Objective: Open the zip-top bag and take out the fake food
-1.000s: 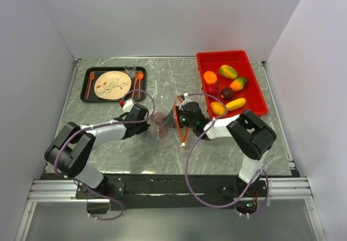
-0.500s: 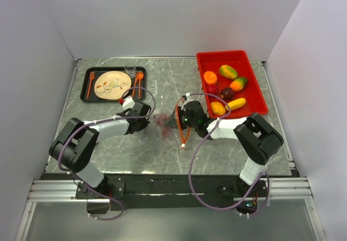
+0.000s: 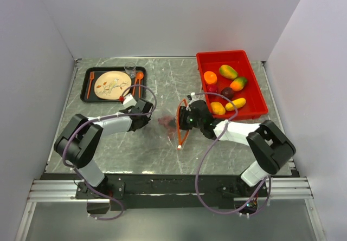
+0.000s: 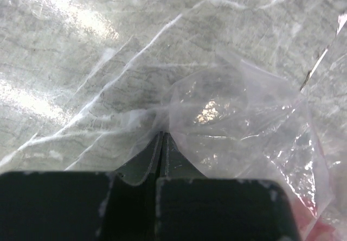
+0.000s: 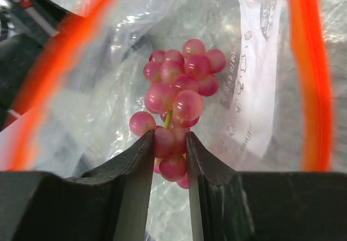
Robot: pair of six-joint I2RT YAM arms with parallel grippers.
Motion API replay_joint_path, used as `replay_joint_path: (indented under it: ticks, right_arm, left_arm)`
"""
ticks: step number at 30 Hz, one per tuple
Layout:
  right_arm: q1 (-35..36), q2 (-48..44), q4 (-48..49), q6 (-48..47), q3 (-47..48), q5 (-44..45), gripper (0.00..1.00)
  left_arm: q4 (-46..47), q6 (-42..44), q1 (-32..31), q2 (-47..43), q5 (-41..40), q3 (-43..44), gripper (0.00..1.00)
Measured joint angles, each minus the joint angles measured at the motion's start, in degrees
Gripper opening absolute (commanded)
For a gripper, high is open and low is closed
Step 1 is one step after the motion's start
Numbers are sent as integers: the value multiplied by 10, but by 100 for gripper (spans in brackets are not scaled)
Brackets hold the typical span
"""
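Observation:
The clear zip-top bag (image 3: 169,124) lies mid-table between both arms, its orange zipper strip (image 3: 180,126) standing as an open loop. My left gripper (image 3: 151,118) is shut on a pinch of the bag's plastic (image 4: 233,116) at its closed end, the jaws pressed together (image 4: 162,135). Through the bag's mouth reaches my right gripper (image 3: 178,123), which is partly closed on a bunch of pinkish grapes (image 5: 179,89) inside the bag, with the lower grapes between its fingers (image 5: 168,142). Other fake food lies in the red bin (image 3: 259,99): a mango (image 3: 227,71), an orange fruit (image 3: 210,77) and a yellow one (image 3: 235,104).
A black tray (image 3: 87,87) with a beige plate (image 3: 113,85), orange cutlery and a small glass stands at the back left. White walls close in the table on three sides. The right arm's cable loops over the near table.
The right forearm has swung down and to the right, and its gripper has shifted slightly. The left gripper has drawn the bag's end a little back and to the right. Both grips are unchanged.

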Motion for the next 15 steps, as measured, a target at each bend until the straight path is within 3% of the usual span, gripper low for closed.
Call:
replay_joint_path:
  ticks: [15]
  right_arm:
    - [-51, -122, -69, -17, -72, 9, 36]
  left_arm:
    - [0, -18, 0, 7, -12, 5, 1]
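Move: The right hand already holds the grapes by one end, their middle about 4 cm left and 1 cm ahead of it, a little lower. The red bin lies some 23 cm to its right, 18 cm ahead and 6 cm below; the orange zip mouth is around the wrist side, 2 cm right, and the lemon 17 cm right, 7 cm ahead. From the left hand the bin is about 40 cm right and 15 cm ahead. Draw the right hand about 5 cm to the right, easing back about 1 cm and speeding up as it goes, to pull the grapes towards the orange mouth and nearer the red bin. Keep the same grip and turn the wrist only some 5 degrees clockwise. Hold the left gripper still and shut on the far end of the bag as the anchor. ##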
